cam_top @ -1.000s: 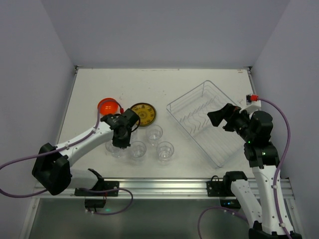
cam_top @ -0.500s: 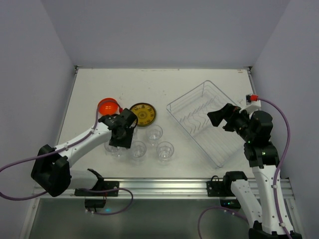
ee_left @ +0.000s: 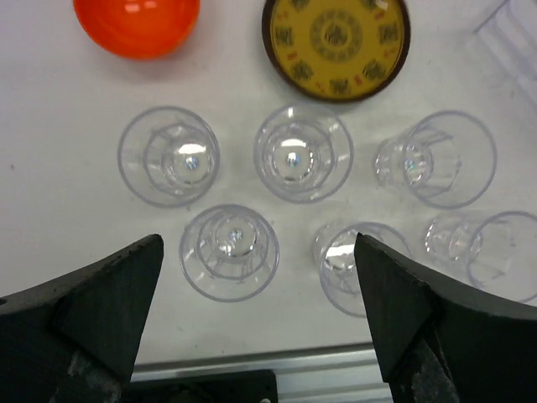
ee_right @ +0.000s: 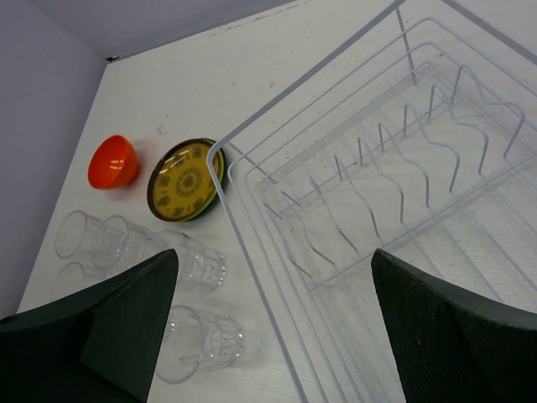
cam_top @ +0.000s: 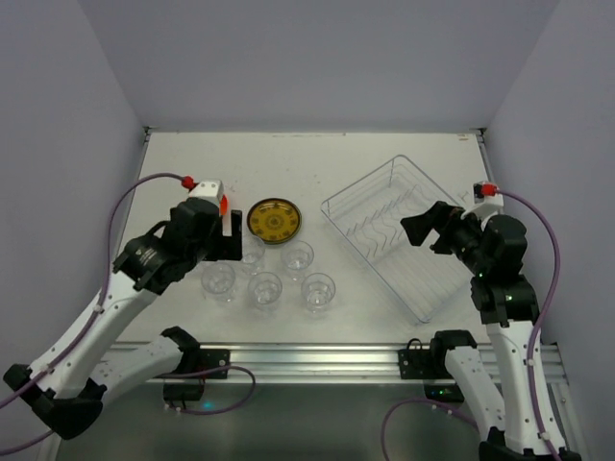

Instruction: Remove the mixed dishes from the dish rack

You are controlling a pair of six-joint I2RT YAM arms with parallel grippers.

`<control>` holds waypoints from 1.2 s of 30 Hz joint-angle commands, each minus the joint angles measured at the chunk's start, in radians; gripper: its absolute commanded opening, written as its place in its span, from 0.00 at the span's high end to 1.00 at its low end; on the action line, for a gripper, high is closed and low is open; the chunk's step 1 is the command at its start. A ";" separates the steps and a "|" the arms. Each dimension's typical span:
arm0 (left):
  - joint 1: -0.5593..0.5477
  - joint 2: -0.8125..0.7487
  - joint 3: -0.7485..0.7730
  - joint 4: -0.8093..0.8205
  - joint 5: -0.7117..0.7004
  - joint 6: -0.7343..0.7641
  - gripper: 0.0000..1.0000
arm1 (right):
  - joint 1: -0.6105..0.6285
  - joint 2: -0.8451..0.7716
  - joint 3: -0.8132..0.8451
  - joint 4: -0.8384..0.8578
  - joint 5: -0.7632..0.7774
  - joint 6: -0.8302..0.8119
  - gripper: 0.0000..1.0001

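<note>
The clear dish rack [cam_top: 384, 206] sits at the right of the table, with only its wire holder [ee_right: 394, 180] showing inside. Several clear cups [ee_left: 303, 153] stand in two rows near the front edge. Behind them are the orange bowl [ee_left: 137, 25] and the olive-yellow patterned plate [ee_left: 338, 42]; a green rim shows under the plate [ee_right: 186, 181] in the right wrist view. My left gripper [ee_left: 258, 277] hangs open above the cups, holding nothing. Over the rack's near side my right gripper [ee_right: 275, 260] is open and empty.
The metal rail [cam_top: 317, 357] runs along the table's front edge just below the cups. Grey walls close in the table on the left, back and right. In the top view my left arm [cam_top: 159, 254] covers most of the bowl.
My left gripper has opened, let go of a cup in the front row, and lifted up and back to the left. The right arm has not moved.
</note>
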 commanded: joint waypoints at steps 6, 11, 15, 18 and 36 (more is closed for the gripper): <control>0.010 -0.185 -0.143 0.533 -0.332 0.166 0.00 | 0.065 -0.077 0.075 -0.040 0.182 -0.139 0.01; 0.304 -0.237 -0.150 0.566 -0.168 0.227 0.00 | 0.141 -0.062 0.182 -0.157 0.409 -0.157 0.01; 0.355 -0.268 -0.125 0.457 -0.145 0.187 0.00 | 0.200 -0.099 0.265 -0.244 0.496 -0.153 0.01; 0.354 -0.317 -0.080 0.312 -0.181 0.149 0.00 | 0.241 -0.151 0.285 -0.291 0.504 -0.142 0.01; 0.321 -0.704 0.032 0.073 -0.155 0.255 0.00 | 0.260 -0.495 0.287 -0.477 0.547 -0.257 0.01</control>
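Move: The glass just set down stands about 15 cm below the open left gripper, 3 cm back and 1 cm to its right. Two other glasses stand 5 cm ahead, one about 3 cm left, one 8 cm right; the orange bowl is 17 cm ahead, 3 cm left. The empty dish rack's middle lies 6 cm ahead, 4 cm right and 22 cm below the right gripper, the nearest glass roughly 21 cm left, 8 cm back. Clear the left gripper up from the glasses with a short reach forward, swing it left, then draw it back and farther up, netting about 14 cm left and as much up, tipping the fingers up some 45 degrees. Meanwhile bring the right gripper back about 15 cm, drifting right and up, away from the rack. Keep both open. ##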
